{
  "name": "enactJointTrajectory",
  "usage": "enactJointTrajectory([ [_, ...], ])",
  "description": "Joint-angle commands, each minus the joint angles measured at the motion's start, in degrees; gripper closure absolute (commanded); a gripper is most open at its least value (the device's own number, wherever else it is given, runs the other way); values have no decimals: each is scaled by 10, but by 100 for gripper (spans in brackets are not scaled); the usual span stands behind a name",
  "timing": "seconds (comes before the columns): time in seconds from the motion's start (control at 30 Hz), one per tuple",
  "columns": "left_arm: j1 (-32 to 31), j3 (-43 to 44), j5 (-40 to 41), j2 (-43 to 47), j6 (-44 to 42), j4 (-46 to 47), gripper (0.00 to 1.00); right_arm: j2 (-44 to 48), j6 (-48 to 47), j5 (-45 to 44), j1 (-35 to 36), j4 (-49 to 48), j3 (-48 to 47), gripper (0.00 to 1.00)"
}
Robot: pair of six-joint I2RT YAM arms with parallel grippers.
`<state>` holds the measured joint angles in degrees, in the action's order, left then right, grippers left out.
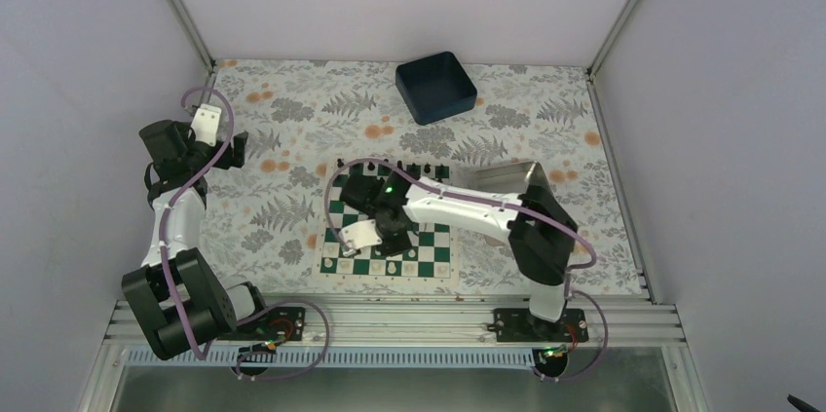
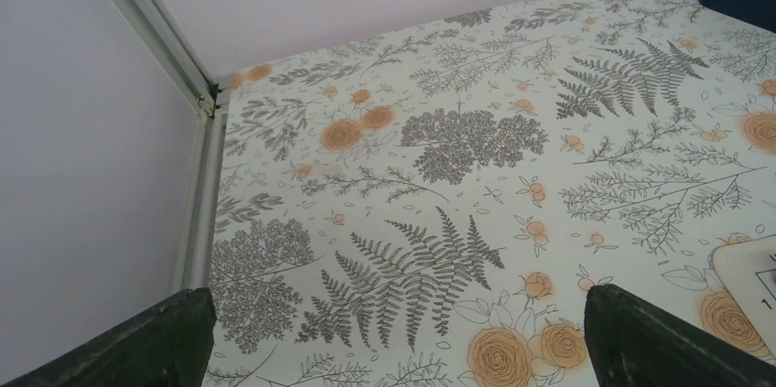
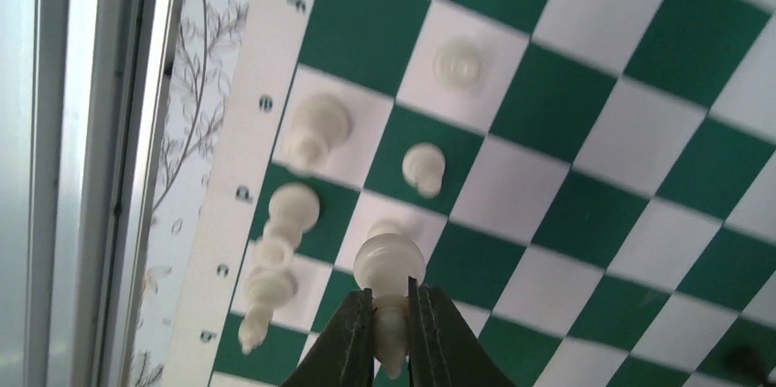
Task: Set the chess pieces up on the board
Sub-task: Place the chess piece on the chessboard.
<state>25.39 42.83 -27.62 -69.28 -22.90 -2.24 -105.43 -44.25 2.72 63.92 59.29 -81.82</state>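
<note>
The green and white board [image 1: 435,258] lies at the table's middle front. My right gripper [image 1: 382,237] hovers over its front part. In the right wrist view this gripper [image 3: 391,294] is shut on a cream chess piece [image 3: 390,263], pinched by its stem with the round base pointing at the board [image 3: 586,213]. Several other cream pieces stand in the two columns nearest the lettered border, such as one piece [image 3: 316,126] and a pawn [image 3: 424,167]. My left gripper [image 1: 239,149] is far to the left over the floral cloth. In its wrist view the left gripper [image 2: 398,341] stands open with nothing between the fingers.
A dark blue bin [image 1: 435,87] sits at the back centre. A silver tray [image 1: 502,183] lies right of the board, partly under the right arm. Black pieces [image 1: 409,170] line the board's far edge. The metal rail [image 1: 390,319] runs along the front.
</note>
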Motion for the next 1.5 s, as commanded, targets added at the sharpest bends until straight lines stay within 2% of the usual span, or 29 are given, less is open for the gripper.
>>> enactJointTrajectory([
  [0.0, 5, -1, -6, 8, 1, 7, 0, -47, -18, -8, 33, 17, -70, 91],
  [0.2, 6, -2, -6, 11, 1, 10, 0, -101, -36, -8, 59, 36, -142, 90],
  [0.37, 8, -5, -7, 11, 0, 14, 0, -125, -44, 1, 66, 46, -166, 90],
  [1.47, 13, -4, -13, 15, 1, 14, 0, -159, -56, 40, 69, -19, -112, 89],
])
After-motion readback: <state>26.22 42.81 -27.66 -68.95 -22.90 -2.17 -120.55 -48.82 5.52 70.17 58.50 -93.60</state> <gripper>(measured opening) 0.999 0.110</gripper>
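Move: The right hand holds a white chess piece by its top; the empty green square it goes to lies about 7 cm left, 3 cm back and 9 cm below. Along that near row, one placed piece stands 4 cm right of the square and another 4 cm left; a white pawn stands 4 cm beyond it. From the left hand, the square is roughly 29 cm right, 25 cm back and 20 cm below. Right hand, still gripping the piece, swings left about 6.5 cm, easing back, then lowers 4 cm towards the square. ##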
